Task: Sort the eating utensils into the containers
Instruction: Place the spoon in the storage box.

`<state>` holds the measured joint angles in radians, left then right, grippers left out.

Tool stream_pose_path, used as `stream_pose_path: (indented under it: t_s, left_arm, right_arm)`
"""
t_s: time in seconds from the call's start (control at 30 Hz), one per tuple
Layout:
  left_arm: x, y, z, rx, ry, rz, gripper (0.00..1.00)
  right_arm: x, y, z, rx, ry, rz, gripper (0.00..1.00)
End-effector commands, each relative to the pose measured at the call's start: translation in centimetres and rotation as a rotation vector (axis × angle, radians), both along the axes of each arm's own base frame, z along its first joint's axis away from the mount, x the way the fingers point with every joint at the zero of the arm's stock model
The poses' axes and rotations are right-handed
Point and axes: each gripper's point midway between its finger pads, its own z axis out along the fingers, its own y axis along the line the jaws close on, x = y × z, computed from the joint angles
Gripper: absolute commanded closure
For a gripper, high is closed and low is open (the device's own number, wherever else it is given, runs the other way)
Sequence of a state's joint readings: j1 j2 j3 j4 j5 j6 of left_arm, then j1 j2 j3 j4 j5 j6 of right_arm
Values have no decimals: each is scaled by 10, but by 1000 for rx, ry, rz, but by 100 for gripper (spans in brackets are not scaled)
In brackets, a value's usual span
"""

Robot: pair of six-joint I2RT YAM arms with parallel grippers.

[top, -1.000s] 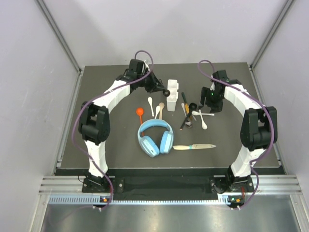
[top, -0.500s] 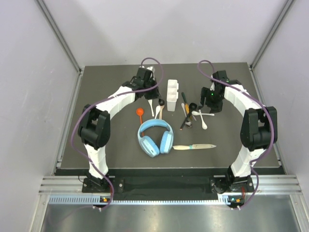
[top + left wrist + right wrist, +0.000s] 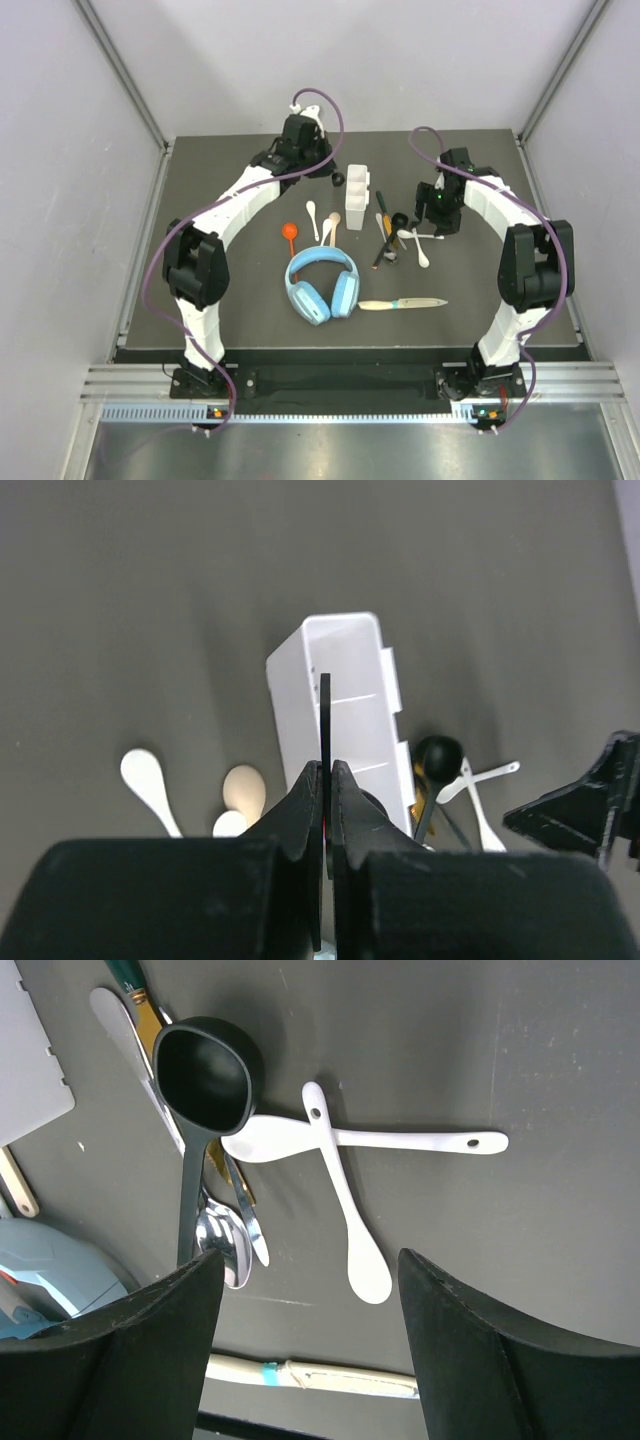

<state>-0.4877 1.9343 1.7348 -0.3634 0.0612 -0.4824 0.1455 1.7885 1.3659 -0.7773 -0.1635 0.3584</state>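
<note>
My left gripper (image 3: 326, 172) is shut on the thin handle of a black scoop spoon (image 3: 325, 715), seen edge-on between the fingers. It holds the scoop (image 3: 339, 180) just left of the white caddy (image 3: 357, 187), above its far end (image 3: 340, 705). My right gripper (image 3: 310, 1260) is open and empty above two crossed white spoons (image 3: 352, 1230). A second black scoop (image 3: 205, 1070) and metal cutlery lie beside them. An orange-red spoon (image 3: 289, 234), white spoons (image 3: 312, 214) and a wooden-handled knife (image 3: 402, 303) lie on the mat.
Light-blue headphones (image 3: 322, 283) lie at the middle front of the dark mat. A pile of mixed cutlery (image 3: 388, 236) lies right of the caddy. Grey walls enclose the table on three sides.
My left arm has swung and turned its wrist, carrying the black scoop down beside the white spoons and back up to the caddy's far left. The right arm has not moved.
</note>
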Motion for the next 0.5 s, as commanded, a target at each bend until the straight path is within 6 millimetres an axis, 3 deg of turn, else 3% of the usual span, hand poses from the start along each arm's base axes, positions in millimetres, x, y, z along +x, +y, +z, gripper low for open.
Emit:
stream_pose_path:
  t_s: [0.0,0.2,0.47]
  left_arm:
    - [6,-25,30,-16,-93,-42,100]
    - [-7,-60,16,26,-89,-123,100]
    - [-12,-64,-6,75,-66,-131,100]
  right_arm:
    - [5,-4,12,9,-51,3,30]
    - [5,-7,12,7,-55,-4,30]
    - [4,-8,12,13,-51,-4,30]
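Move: The storage box, where the black spoon held in the left hand is to go, stands about 7 cm to the right of that hand and 5 cm ahead, its middle some 17 cm lower. Nearer in lie the wooden spoon, roughly 4 cm back and straight below in the sideways sense, and a white spoon about 5 cm left and 2 cm back; the green-handled knife is some 13 cm right and 2 cm back. From the right hand the box lies about 18 cm left and 12 cm ahead. The black spoon, still pinched in the shut left fingers with its bowl hanging down, is carried about 7 cm to the right, over the storage box. The left hand first lifts a couple of centimetres, then sinks some 4 cm and eases back about 2 cm, turning clockwise by roughly 10 degrees. ##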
